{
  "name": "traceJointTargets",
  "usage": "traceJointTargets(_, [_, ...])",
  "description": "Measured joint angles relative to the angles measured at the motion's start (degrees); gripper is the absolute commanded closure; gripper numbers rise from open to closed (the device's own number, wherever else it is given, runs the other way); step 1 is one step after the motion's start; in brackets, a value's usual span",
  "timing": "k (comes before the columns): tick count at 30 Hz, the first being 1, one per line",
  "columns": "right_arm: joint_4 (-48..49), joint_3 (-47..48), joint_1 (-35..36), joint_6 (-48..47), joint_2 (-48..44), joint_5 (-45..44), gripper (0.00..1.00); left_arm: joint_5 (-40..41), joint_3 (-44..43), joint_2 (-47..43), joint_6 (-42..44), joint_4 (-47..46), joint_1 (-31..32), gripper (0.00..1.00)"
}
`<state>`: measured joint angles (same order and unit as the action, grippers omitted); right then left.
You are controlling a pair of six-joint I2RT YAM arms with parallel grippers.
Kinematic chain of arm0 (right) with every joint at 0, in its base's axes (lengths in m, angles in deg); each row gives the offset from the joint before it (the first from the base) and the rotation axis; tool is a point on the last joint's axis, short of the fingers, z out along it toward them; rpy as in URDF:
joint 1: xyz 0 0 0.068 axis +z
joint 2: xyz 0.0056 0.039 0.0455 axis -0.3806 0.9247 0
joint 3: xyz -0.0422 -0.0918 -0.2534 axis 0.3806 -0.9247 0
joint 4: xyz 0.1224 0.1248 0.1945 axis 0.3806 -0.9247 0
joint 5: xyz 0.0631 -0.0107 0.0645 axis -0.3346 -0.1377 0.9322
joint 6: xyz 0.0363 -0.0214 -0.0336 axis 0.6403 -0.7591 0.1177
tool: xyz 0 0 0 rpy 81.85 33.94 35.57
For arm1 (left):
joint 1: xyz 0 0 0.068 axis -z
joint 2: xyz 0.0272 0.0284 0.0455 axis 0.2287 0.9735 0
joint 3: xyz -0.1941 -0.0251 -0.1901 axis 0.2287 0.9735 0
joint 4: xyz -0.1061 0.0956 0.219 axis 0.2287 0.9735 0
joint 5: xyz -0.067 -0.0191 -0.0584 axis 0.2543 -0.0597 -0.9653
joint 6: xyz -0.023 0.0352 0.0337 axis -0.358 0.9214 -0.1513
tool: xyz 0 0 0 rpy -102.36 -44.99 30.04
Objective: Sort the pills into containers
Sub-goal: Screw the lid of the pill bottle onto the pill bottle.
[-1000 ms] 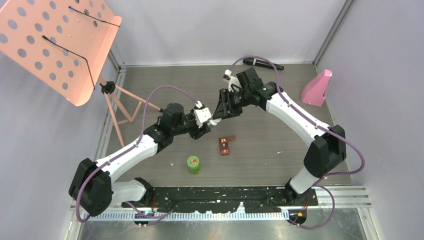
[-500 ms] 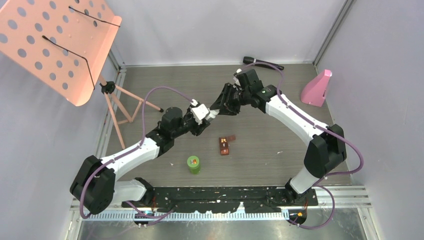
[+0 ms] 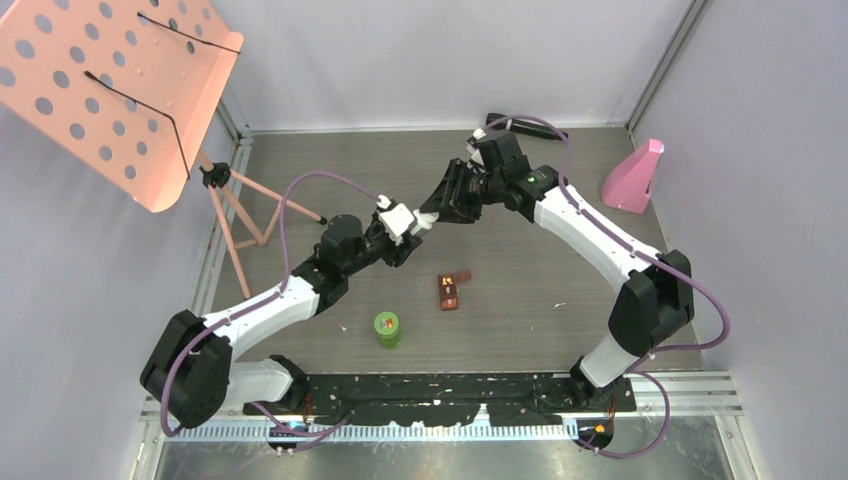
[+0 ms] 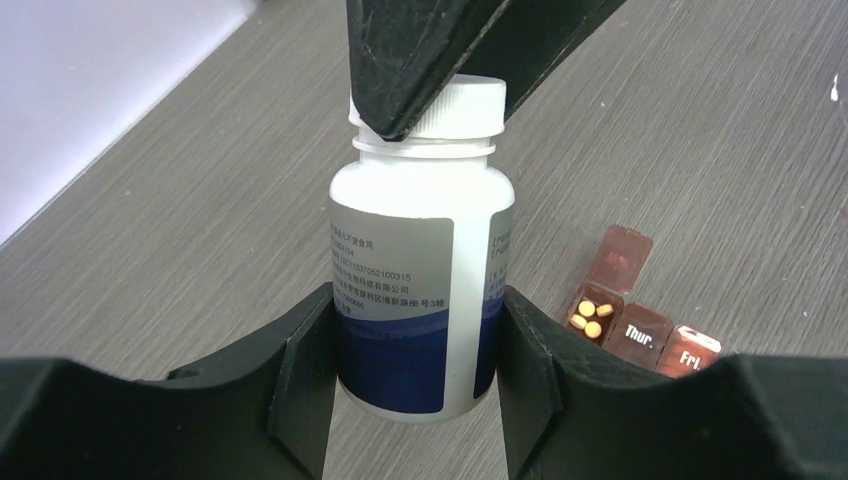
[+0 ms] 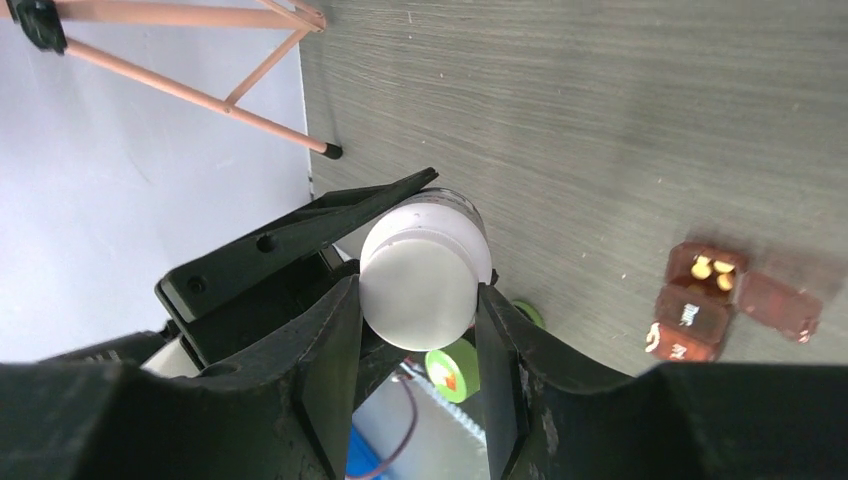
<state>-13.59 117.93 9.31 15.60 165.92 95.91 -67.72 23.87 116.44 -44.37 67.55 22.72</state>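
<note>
A white bottle point(image 4: 415, 270) with a blue-and-grey label and a white cap point(image 4: 465, 105) is held off the table between both arms point(image 3: 424, 226). My left gripper point(image 4: 415, 370) is shut on its lower body. My right gripper point(image 5: 418, 330) is shut on the cap point(image 5: 418, 285), coming from above. The brown pill case point(image 3: 450, 290) lies on the table with one lid open, yellow pills point(image 4: 590, 318) inside; it also shows in the right wrist view point(image 5: 700, 300). The green-lidded bottle point(image 3: 387, 328) stands upright nearer the arm bases.
A pink music stand point(image 3: 110, 90) on thin tripod legs point(image 3: 250, 210) fills the far left. A pink wedge-shaped object point(image 3: 633, 178) stands at the far right. A black microphone point(image 3: 525, 127) lies by the back wall. Walls close in on three sides.
Both grippers, joined on the white bottle, have shifted slightly toward the back wall. The pill case and green-lidded bottle have not moved.
</note>
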Motion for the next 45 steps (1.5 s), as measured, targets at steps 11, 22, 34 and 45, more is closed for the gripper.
traceJointTargets(11, [-8.5, 9.5, -1.0, -27.8, 0.1, 6.7, 0.76, -5.0, -1.6, -0.5, -5.5, -3.2, -0.1, 1.00])
traceJointTargets(22, [-20.9, 17.0, -1.1, -58.2, -1.2, 15.9, 0.85, -16.4, -4.0, -2.4, -10.5, -1.6, -0.4, 1.00])
traceJointTargets(34, [-26.4, 16.4, -0.6, -80.3, -5.9, 19.6, 0.92, -25.0, -6.1, -2.4, -6.8, 0.2, -0.4, 1.00])
traceJointTargets(45, [-37.2, 20.7, -0.8, -94.1, -4.8, 21.8, 0.78, -31.7, -9.9, -2.2, -2.5, 8.2, -0.4, 1.00])
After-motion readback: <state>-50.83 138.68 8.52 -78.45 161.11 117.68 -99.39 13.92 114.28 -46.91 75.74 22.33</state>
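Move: The left hand holds the white pill bottle, and its lid lies about 4 cm to that hand's right, 2 cm back and 3 cm above. The right hand has the lid between its fingertips, with the bottle's middle some 3 cm to its left, 2 cm ahead and 3 cm below. On the table, the pill organizer is 7 cm back and 7 cm right of the left hand, 17 cm below; the green bottle is 19 cm back and 5 cm left of it. Keeping the lid pinched on the bottle's neck, the right hand rolls about its own fingers by some 90 degrees, counter-clockwise as seen facing the lid's top, while the left hand keeps its grip on the bottle's lower body and swings about 30 degrees clockwise seen from above. Both travel together as they turn, about 8 cm back towards their bases, 7 to 8 cm up and 5 cm to the right, to a place high over the pill organizer, with neither gripper opening. ##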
